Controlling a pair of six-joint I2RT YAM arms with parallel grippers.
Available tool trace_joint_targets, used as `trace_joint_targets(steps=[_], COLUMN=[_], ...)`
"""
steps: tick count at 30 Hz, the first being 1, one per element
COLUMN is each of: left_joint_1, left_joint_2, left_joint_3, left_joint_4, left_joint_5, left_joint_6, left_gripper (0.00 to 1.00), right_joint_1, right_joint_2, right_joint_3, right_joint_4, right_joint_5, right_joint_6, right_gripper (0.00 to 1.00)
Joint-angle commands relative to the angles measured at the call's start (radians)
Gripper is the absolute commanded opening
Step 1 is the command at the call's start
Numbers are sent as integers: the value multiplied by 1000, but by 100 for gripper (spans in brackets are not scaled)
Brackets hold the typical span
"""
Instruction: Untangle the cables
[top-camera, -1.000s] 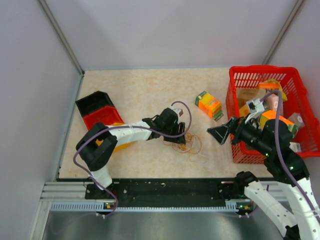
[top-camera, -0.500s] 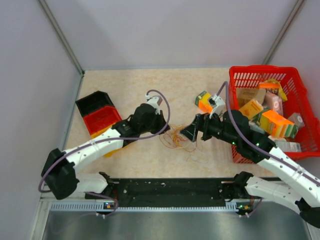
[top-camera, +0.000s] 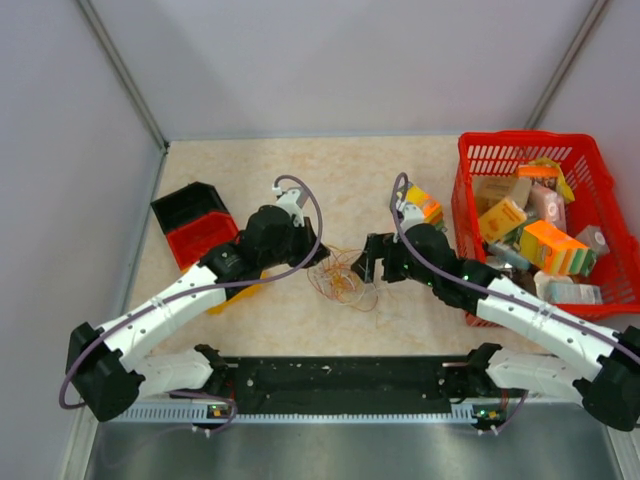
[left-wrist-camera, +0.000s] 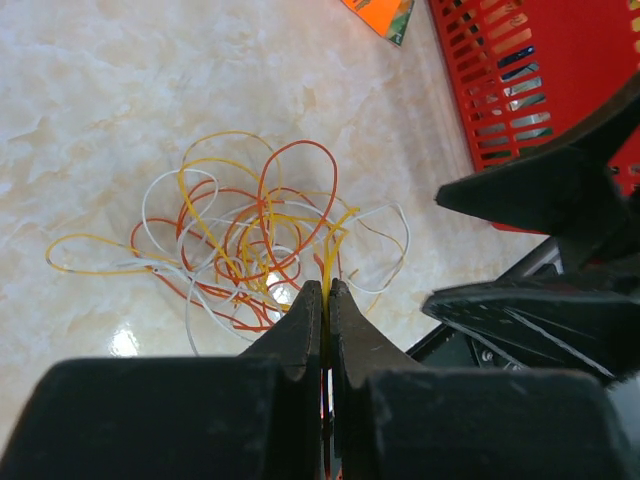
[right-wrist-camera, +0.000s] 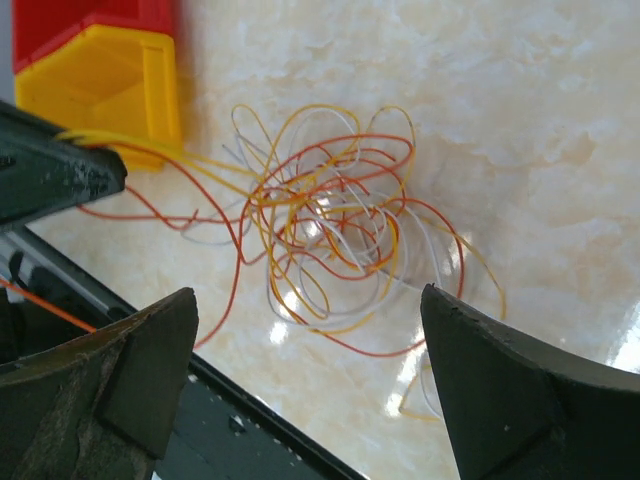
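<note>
The cables (top-camera: 345, 282) are a palm-sized tangle of thin red, orange, yellow and white wires on the table between the two arms. In the left wrist view the cables (left-wrist-camera: 250, 240) spread out just beyond my left gripper (left-wrist-camera: 325, 290), which is shut on yellow strands of the tangle. My left gripper (top-camera: 318, 257) sits at the tangle's left edge. My right gripper (top-camera: 365, 262) hovers at its right edge. In the right wrist view my right gripper (right-wrist-camera: 310, 310) is wide open over the near side of the cables (right-wrist-camera: 330, 220), holding nothing.
A red basket (top-camera: 480, 160) full of cartons stands at the right. An orange carton (top-camera: 425, 205) lies beside it, behind the right arm. Black, red and yellow bins (top-camera: 200, 225) stand at the left. A black rail (top-camera: 340, 375) runs along the near table edge.
My left gripper shut on the cables and drew back to the left and farther away. My right arm swung from the basket over to the tangle's right side.
</note>
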Motion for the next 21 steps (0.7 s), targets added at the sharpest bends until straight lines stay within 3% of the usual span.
trace_joint_targets(steps=[1,6,8,12,15,16,19,21], left_joint_1=[5,5,5,5,5,5,5,5], left_joint_2=[-29,-21,-30,-46,-47,-47,-46,-35], left_joint_3=[46,44,38,15,-6,-19,-75,-115], left_joint_4=[36,56,69,107,119,121,162,194], left_joint_5=[56,119,138,172,190,187,184,195], left_joint_6=[-1,-13,-18,-33,-42,-42,-56,-70], left_gripper=[0,0,0,1,24,33,50,56], right_joint_1=[13,60,61,62,61,61,61,61], right_joint_2=[56,149,178,217,214,200,139,96], right_joint_3=[-22,-39,-48,-82,-113,-128,-166,-194], right_joint_4=[197,366,413,521,516,507,519,533], right_joint_5=[40,35,44,38,139,176,230,236], right_joint_6=[152,180,157,142,179,197,225,249], right_gripper=[90,83,71,57,9,0,0,0])
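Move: About 5 cm to the right hand's left, 3 cm ahead and 3 cm below run the yellow and orange cable strands that the left hand already holds up. The tangle they rise from lies on the table about 4 cm ahead, 4 cm left and 12 cm below. The orange box is some 16 cm ahead and 12 cm right, 10 cm lower. That stretch of strands lies 2 cm ahead of the left hand, 3 cm right and 5 cm below. Reaching across to its left by about 5 cm, slightly forward and down, the open right hand takes the raised strands and shuts on them, then eases back right by some 2 cm, still sinking and tilting. The left hand, easing about 3 cm back and left with a slight rise, keeps its grip until the right is closing, then opens halfway and lets go. ##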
